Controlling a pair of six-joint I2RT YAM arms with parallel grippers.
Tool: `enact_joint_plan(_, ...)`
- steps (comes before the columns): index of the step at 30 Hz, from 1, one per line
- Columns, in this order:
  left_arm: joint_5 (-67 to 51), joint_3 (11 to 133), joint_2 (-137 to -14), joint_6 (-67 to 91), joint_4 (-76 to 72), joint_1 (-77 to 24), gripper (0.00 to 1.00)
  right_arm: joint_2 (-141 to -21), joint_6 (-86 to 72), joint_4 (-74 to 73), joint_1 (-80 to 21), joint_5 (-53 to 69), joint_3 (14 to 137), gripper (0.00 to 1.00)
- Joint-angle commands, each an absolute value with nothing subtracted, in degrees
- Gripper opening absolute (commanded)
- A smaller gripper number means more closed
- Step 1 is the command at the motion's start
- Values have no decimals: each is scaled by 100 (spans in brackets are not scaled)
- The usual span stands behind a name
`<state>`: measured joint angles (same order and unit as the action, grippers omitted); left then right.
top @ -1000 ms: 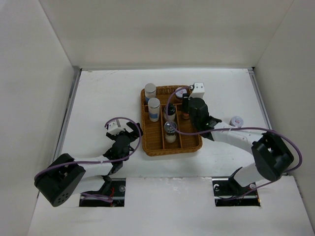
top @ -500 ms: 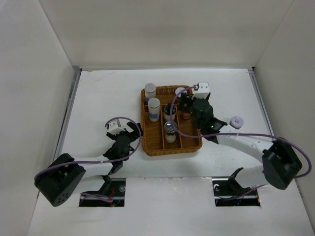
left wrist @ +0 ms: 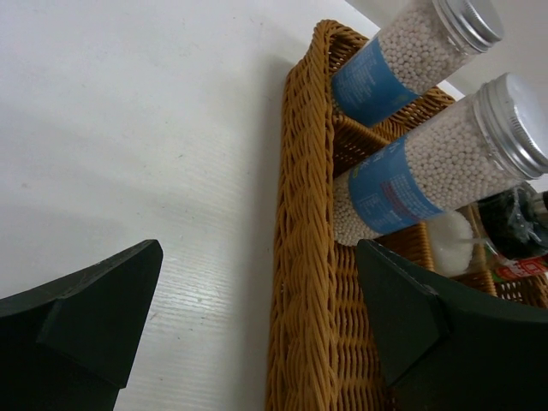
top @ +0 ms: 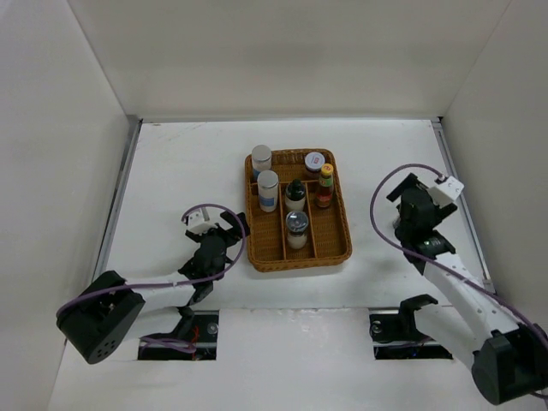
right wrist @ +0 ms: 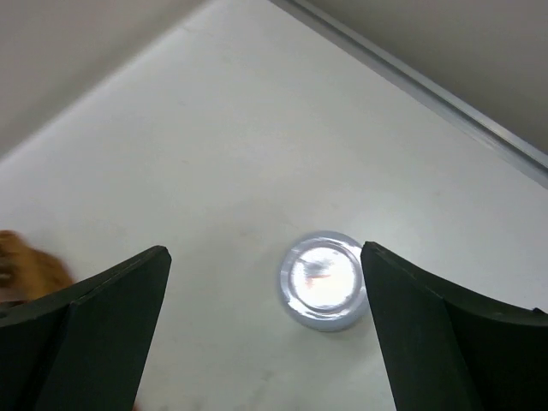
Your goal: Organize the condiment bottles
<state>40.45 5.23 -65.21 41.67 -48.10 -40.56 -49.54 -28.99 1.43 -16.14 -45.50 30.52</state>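
Observation:
Six condiment bottles stand in the wicker tray: two white ones with blue labels, a black-capped one, a grey-lidded shaker, a red-white-lidded jar and a slim red yellow-capped bottle. Another jar with a pale round lid stands on the table right of the tray, under my right gripper, which is open above it; the jar lies close to the right finger. My left gripper is open and straddles the tray's left rim.
White walls close in the table on three sides. A metal strip runs along the table's right edge, near the right gripper. Purple cables loop off both arms.
My right gripper opened, left the slim red bottle standing in the tray and swung right, off the tray, to above the loose jar. The left arm has not moved.

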Motion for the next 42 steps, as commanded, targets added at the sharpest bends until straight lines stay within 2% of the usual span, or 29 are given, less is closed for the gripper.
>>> enact_joint_plan(1,4087,606,-6363,4236,-5124,-4170,100,-5333,-3252,-589,-1262,-4843,3120,100)
enact_joint_plan(6,4087,589,-6276,4245,-5107,-4232,100,-6274,-3120,-431,-1015,-4449,3366,100)
enact_joint_plan(15,4096,615,-6433,4245,-5124,-4223,100,-6890,-3173,359,-716,-3683,3217,100)
enact_joint_plan(17,4069,668,-6547,4245,-5124,-4223,100,-7039,-3129,492,-707,-3709,3278,90)
enact_joint_plan(19,4043,659,-6513,4245,-5124,-4223,100,-7145,-3059,580,-734,-3814,3357,73)
enact_joint_plan(21,4078,650,-6486,4245,-5124,-4197,100,-7050,-3050,633,-804,-3937,3340,62)
enact_joint_plan(23,4087,659,-6556,4245,-5124,-4162,100,-6699,-2989,720,-1066,-4016,3252,52)
enact_joint_plan(25,4087,650,-6513,4245,-5124,-4153,100,-6287,-2831,660,-1321,-4051,3208,50)
enact_joint_plan(30,4104,676,-6556,4245,-5124,-4100,100,-4933,-2751,-261,-2436,-4236,3172,49)
enact_joint_plan(33,4052,668,-6496,4263,-5124,-4065,100,-4527,-2838,-571,-3393,-4166,3331,51)
enact_joint_plan(38,4070,729,-6627,4289,-5124,-4003,100,-5034,-3076,-125,-4757,-4070,3691,52)
enact_joint_plan(42,4104,747,-6522,4324,-5028,-3995,100,-5861,-3032,368,-5040,-3745,3850,53)
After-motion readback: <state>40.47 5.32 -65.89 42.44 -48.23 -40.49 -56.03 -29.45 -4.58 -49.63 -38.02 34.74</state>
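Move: The last white-lidded jar stands nearly under the right hand, about 1 cm ahead, 3 cm to its right and 12 cm below. The basket's middle is some 24 cm to that hand's left and 2 cm ahead; the red sauce bottle in it stands roughly 18 cm left and 7 cm ahead, the grey-lidded jar 23 cm left and 3 cm back. From the left hand the white-lidded jar lies about 47 cm right and 2 cm ahead, slightly lower. The right hand sinks about 11 cm, pinches the jar, lifts and swings some 23 cm left to the basket. ##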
